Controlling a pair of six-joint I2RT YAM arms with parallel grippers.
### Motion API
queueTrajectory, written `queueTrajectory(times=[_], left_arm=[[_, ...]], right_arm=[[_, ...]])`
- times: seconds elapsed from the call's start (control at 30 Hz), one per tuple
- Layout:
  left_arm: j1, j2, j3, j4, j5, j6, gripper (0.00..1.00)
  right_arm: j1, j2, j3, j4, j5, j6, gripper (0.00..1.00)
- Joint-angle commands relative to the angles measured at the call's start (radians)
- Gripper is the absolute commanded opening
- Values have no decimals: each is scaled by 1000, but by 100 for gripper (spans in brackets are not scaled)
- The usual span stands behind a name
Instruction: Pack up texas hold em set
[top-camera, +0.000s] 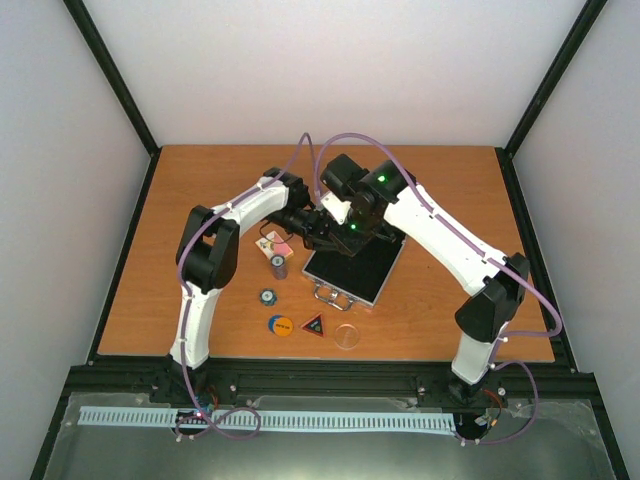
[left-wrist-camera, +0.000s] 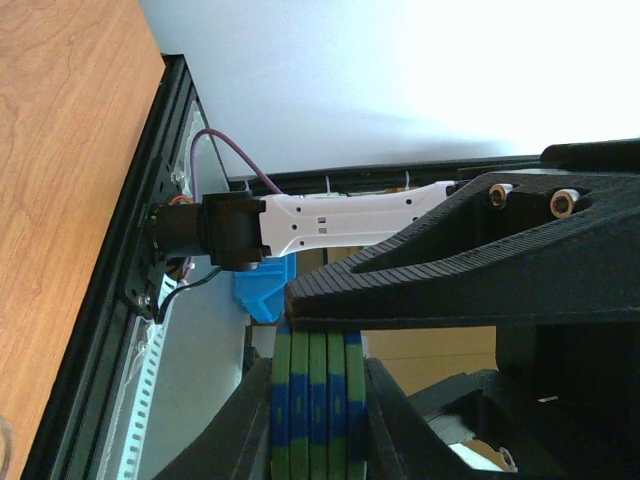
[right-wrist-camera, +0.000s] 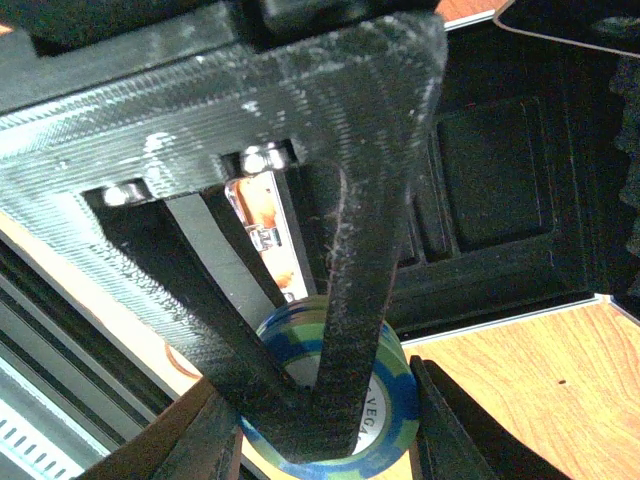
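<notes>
The set's silver case (top-camera: 362, 272) lies open at mid-table, and its black lining (right-wrist-camera: 490, 170) shows in the right wrist view. Both grippers meet just above the case's far left corner. A short stack of green-blue poker chips (left-wrist-camera: 318, 420) lies flat between the fingers of my left gripper (left-wrist-camera: 315, 388), which is shut on its flat faces. My right gripper (right-wrist-camera: 325, 420) is shut on the rim of the same chips (right-wrist-camera: 378, 406). On the table to the left are the pink-white card pack (top-camera: 276, 243), another chip stack (top-camera: 278, 266) and a single chip (top-camera: 267, 296).
An orange disc (top-camera: 281, 325), a black-red triangle (top-camera: 314, 324) and a clear disc (top-camera: 347, 336) lie in a row near the table's front edge. The case handle (top-camera: 333, 294) faces them. A black frame (top-camera: 128, 250) borders the wooden table.
</notes>
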Motion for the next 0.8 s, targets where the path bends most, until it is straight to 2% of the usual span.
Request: queueTrajectory(times=[0.0,0.1,0.13,0.2,0.33,0.4,0.77], left_arm=[[-58,-19,19,-40,142,39,1],[-58,-20,28,-42,142,32,1],[-58,-19,32,-42,143,29,1],[-57,-17,40,-41,143,25,1],[-47,-15,45,-41,142,23,1],[-39,-18,45,-41,142,21,1],[-26,-19,49,-40,143,21,1]], right_arm=[[-34,20,61,181,102,26,3],[-33,18,68,175,113,32,3],[-33,17,71,172,120,36,9],[-32,12,72,167,139,45,33],[-33,-4,71,159,183,59,58],[-32,-11,72,156,187,65,64],[-32,-34,91,153,184,75,82]])
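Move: Both hands already hold the same stack of poker chips, the right by its rim and the left by its end faces. The open case tray lies about 20 cm below the left hand, some 6 cm ahead and 3 cm to its right. The upright chip stack on the table is roughly 16 cm to the left hand's left and 2 cm ahead. The cards are some 18 cm left and 8 cm ahead, both about 20 cm below. Right fingers open wide, releasing the chips' rim, and ease about 2 cm forward-right and up; left keeps its pinch. ##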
